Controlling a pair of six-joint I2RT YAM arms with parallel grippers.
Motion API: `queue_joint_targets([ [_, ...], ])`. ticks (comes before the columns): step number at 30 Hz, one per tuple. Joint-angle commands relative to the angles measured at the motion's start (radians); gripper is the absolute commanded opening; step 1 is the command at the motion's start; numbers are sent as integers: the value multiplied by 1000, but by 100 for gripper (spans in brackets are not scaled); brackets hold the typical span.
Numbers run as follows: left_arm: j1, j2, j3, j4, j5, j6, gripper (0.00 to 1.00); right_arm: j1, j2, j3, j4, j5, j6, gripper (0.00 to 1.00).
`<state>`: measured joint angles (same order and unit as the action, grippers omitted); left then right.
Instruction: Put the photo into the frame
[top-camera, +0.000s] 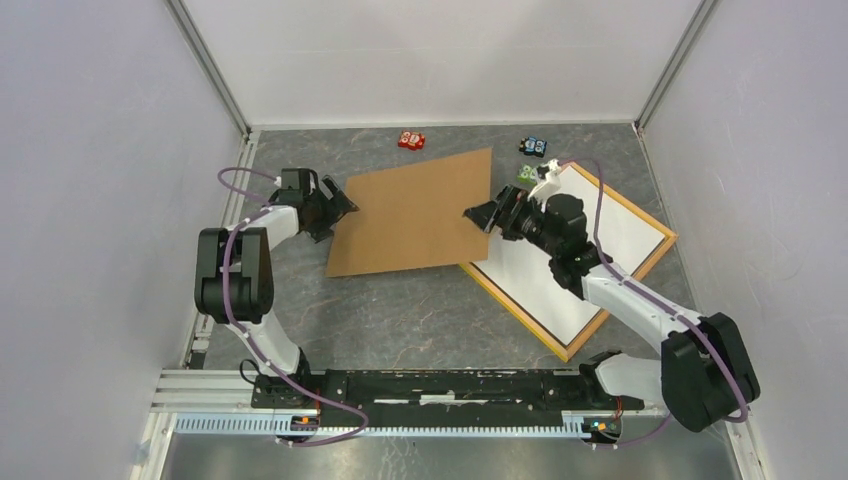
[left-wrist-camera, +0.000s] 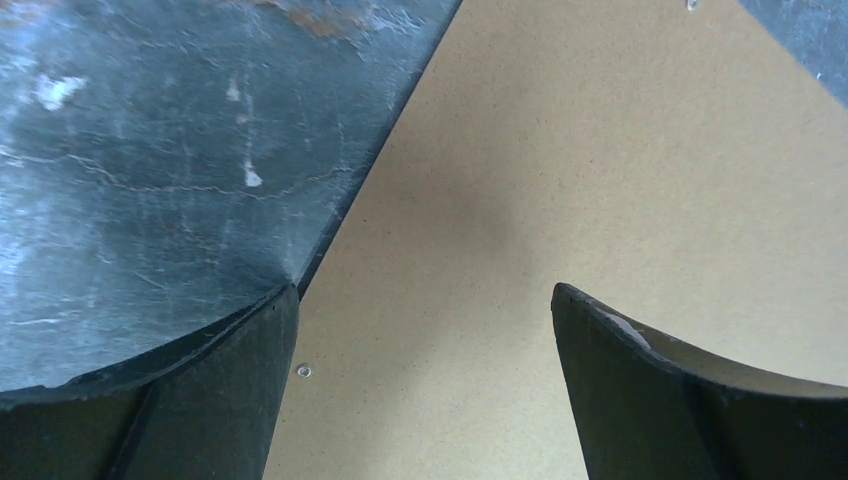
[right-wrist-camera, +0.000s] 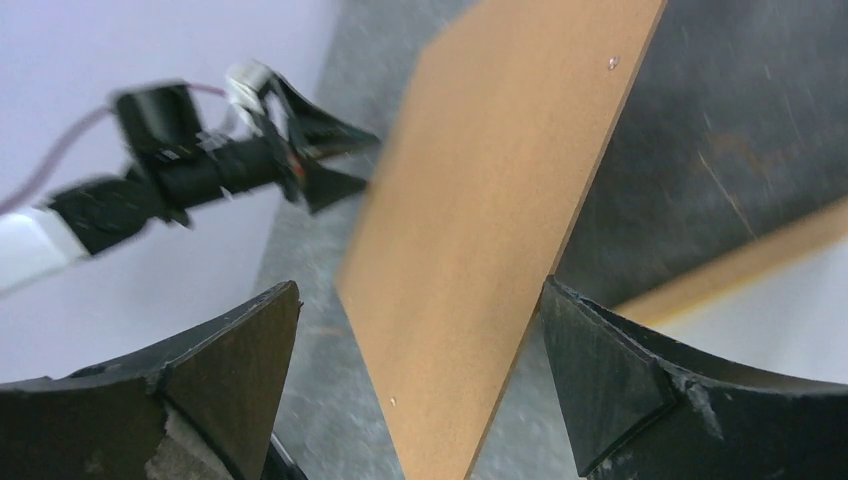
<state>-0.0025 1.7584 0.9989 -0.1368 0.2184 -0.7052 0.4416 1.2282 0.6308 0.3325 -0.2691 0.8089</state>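
Observation:
The yellow-orange frame (top-camera: 512, 310) lies flat at the right of the table. A white sheet (top-camera: 560, 280) fills its inside, with no printed picture showing, so I cannot tell whether it is the photo. My right arm crosses above it. The plain brown backing board (top-camera: 415, 212) is tilted in the middle, its right edge raised off the table. My left gripper (top-camera: 345, 208) is open at the board's left edge, and its wrist view shows the board (left-wrist-camera: 560, 180) under the spread fingers (left-wrist-camera: 240, 380). My right gripper (top-camera: 478, 215) is open at the board's right edge, which sits between its fingers (right-wrist-camera: 600, 380).
Small toy blocks stand at the back: a red one (top-camera: 411, 139), a blue-black one (top-camera: 535, 147) and a green one (top-camera: 527, 173) near the frame's far corner. White walls close in the table on three sides. A metal rail (top-camera: 400, 400) runs along the near edge.

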Motion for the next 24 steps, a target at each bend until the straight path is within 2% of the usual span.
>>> queue_joint_targets([
  [1,-133,7,-46,-115,268,-175,100,63,-22,122,190,-112,106,94],
  [12,-156,-28,-77,-99,294,-182,100,154,81,246,379,-43,217,95],
  [19,-156,-74,-93,-95,297,-174,100,186,115,428,16,41,35,96],
  [24,-156,-108,-82,-126,278,-143,100,193,191,657,-408,101,-123,95],
])
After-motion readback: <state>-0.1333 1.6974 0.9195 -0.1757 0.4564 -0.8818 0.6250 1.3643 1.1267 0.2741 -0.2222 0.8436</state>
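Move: The brown backing board already slopes up to the right, its raised edge at the right gripper's open fingers. Its middle is some 17 cm right of the left gripper, about 5 cm nearer the base and 6 cm higher. From the right gripper it lies roughly 16 cm left, 5 cm ahead and 9 cm lower. The frame with the white-backed photo is centred about 21 cm right of the right gripper, 2 cm back and 17 cm below; the green clock is 25 cm ahead of that gripper and 14 cm right, equally low. Raise the right gripper about 17 cm with its open finger still against the board's raised side, tipping the fingers up some 15 degrees, and carry it about 9 cm left to swing the board upright. Meanwhile slide the open left gripper low along with the board's bottom edge, 9 cm right and somewhat back, rolling its left side down. ##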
